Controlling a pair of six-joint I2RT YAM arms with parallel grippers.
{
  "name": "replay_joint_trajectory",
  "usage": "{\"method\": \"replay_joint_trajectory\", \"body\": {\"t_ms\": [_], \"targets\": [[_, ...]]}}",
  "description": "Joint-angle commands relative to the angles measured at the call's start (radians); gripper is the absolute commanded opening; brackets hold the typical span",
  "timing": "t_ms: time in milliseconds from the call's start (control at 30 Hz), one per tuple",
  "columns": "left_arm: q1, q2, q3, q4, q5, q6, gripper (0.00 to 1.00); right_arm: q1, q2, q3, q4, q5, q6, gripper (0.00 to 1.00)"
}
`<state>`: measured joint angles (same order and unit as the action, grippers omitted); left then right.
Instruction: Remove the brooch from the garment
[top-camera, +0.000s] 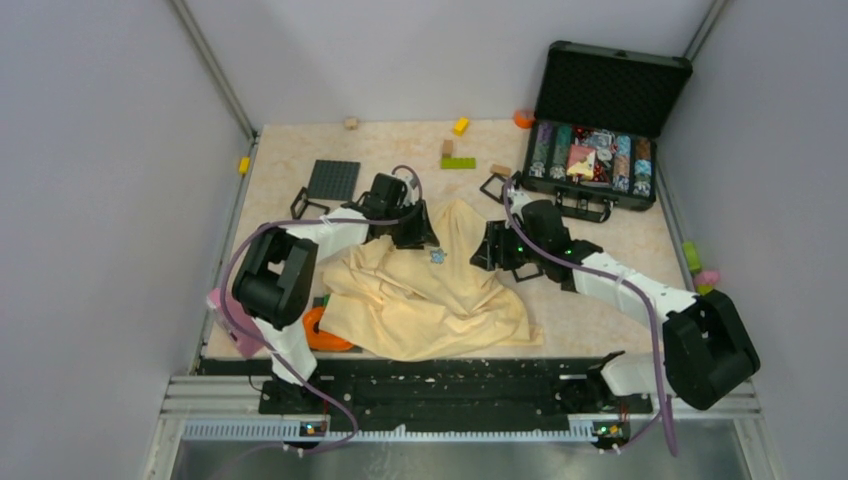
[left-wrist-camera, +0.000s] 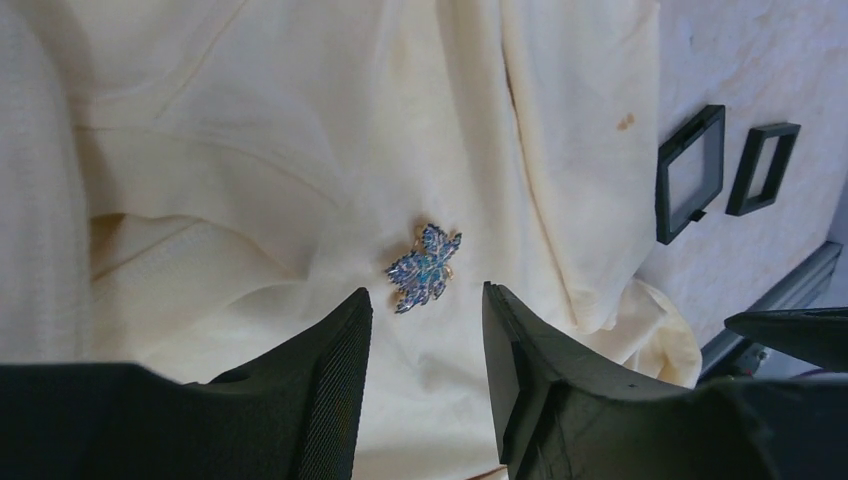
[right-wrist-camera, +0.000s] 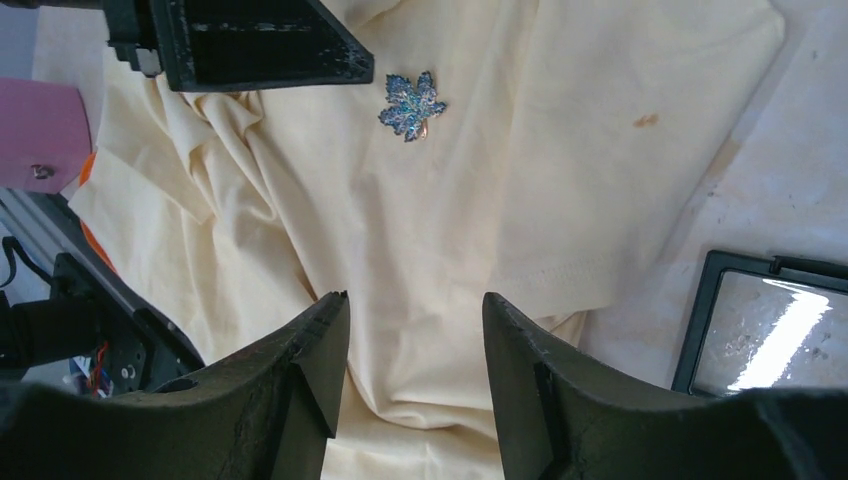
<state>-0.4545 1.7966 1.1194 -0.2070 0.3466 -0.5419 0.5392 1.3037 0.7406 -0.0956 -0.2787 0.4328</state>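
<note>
The brooch (top-camera: 437, 256) is a small blue leaf-shaped piece with gold edges, pinned on the pale yellow garment (top-camera: 420, 300) that lies crumpled mid-table. In the left wrist view the brooch (left-wrist-camera: 424, 268) sits just beyond my left gripper (left-wrist-camera: 427, 290), whose jaws stand open over the garment (left-wrist-camera: 250, 150) with nothing between them. My right gripper (right-wrist-camera: 415, 297) is open too, well above the garment (right-wrist-camera: 450, 230), with the brooch (right-wrist-camera: 411, 104) well ahead of it. From above, the left gripper (top-camera: 415, 236) and the right gripper (top-camera: 490, 250) flank the brooch.
An open black case (top-camera: 600, 150) of chips stands at the back right. Black square frames (top-camera: 305, 203) (top-camera: 495, 187), a grey baseplate (top-camera: 333, 180), a green brick (top-camera: 458, 162) and a yellow brick (top-camera: 460, 126) lie behind the garment. An orange object (top-camera: 325, 335) pokes out under its left hem.
</note>
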Motion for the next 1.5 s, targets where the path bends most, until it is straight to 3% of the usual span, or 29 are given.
{"method": "replay_joint_trajectory", "body": {"t_ms": [0, 133, 367, 533, 667, 800, 933, 1133, 1467], "targets": [[0.001, 0.061, -0.001, 0.097, 0.128, -0.062, 0.48, -0.001, 0.009, -0.005, 0.115, -0.045, 0.036, 0.53], [0.012, 0.085, -0.005, 0.07, 0.104, -0.057, 0.42, 0.0, 0.008, -0.003, 0.117, -0.042, 0.037, 0.53], [0.015, 0.107, -0.005, 0.056, 0.116, -0.054, 0.43, 0.0, 0.045, -0.009, 0.128, -0.056, 0.032, 0.53], [0.035, 0.144, -0.043, 0.187, 0.237, -0.114, 0.36, 0.0, 0.055, -0.038, 0.184, -0.069, 0.059, 0.52], [0.037, 0.158, -0.041, 0.194, 0.241, -0.094, 0.33, 0.0, 0.054, -0.043, 0.197, -0.076, 0.061, 0.52], [0.054, 0.161, -0.052, 0.199, 0.225, -0.092, 0.19, -0.001, 0.061, -0.047, 0.198, -0.083, 0.056, 0.51], [0.076, 0.16, -0.094, 0.34, 0.286, -0.154, 0.03, -0.001, 0.067, -0.06, 0.215, -0.083, 0.056, 0.51], [0.101, 0.142, -0.133, 0.483, 0.418, -0.251, 0.0, -0.001, 0.088, -0.043, 0.206, -0.096, 0.043, 0.5], [0.147, 0.071, -0.182, 0.541, 0.538, -0.345, 0.0, 0.009, 0.082, 0.018, 0.236, -0.23, -0.163, 0.58]]}}
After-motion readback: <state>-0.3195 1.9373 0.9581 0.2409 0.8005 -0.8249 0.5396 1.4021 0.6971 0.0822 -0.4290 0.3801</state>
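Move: The brooch lies about 3 cm below the left hand's fingers, roughly 2 cm to their right and 1 cm back. From that hand the flat black frame is some 19 cm right and 4 cm back, and the hinged frame 15 cm right and 14 cm ahead, both on the table about 5 cm lower. From the right hand the brooch is about 9 cm left, 3 cm ahead and 8 cm down. The left hand sinks about 3 cm rightward, pinches the brooch, then rises some 2 cm, fingers tipping flatter rightward. ##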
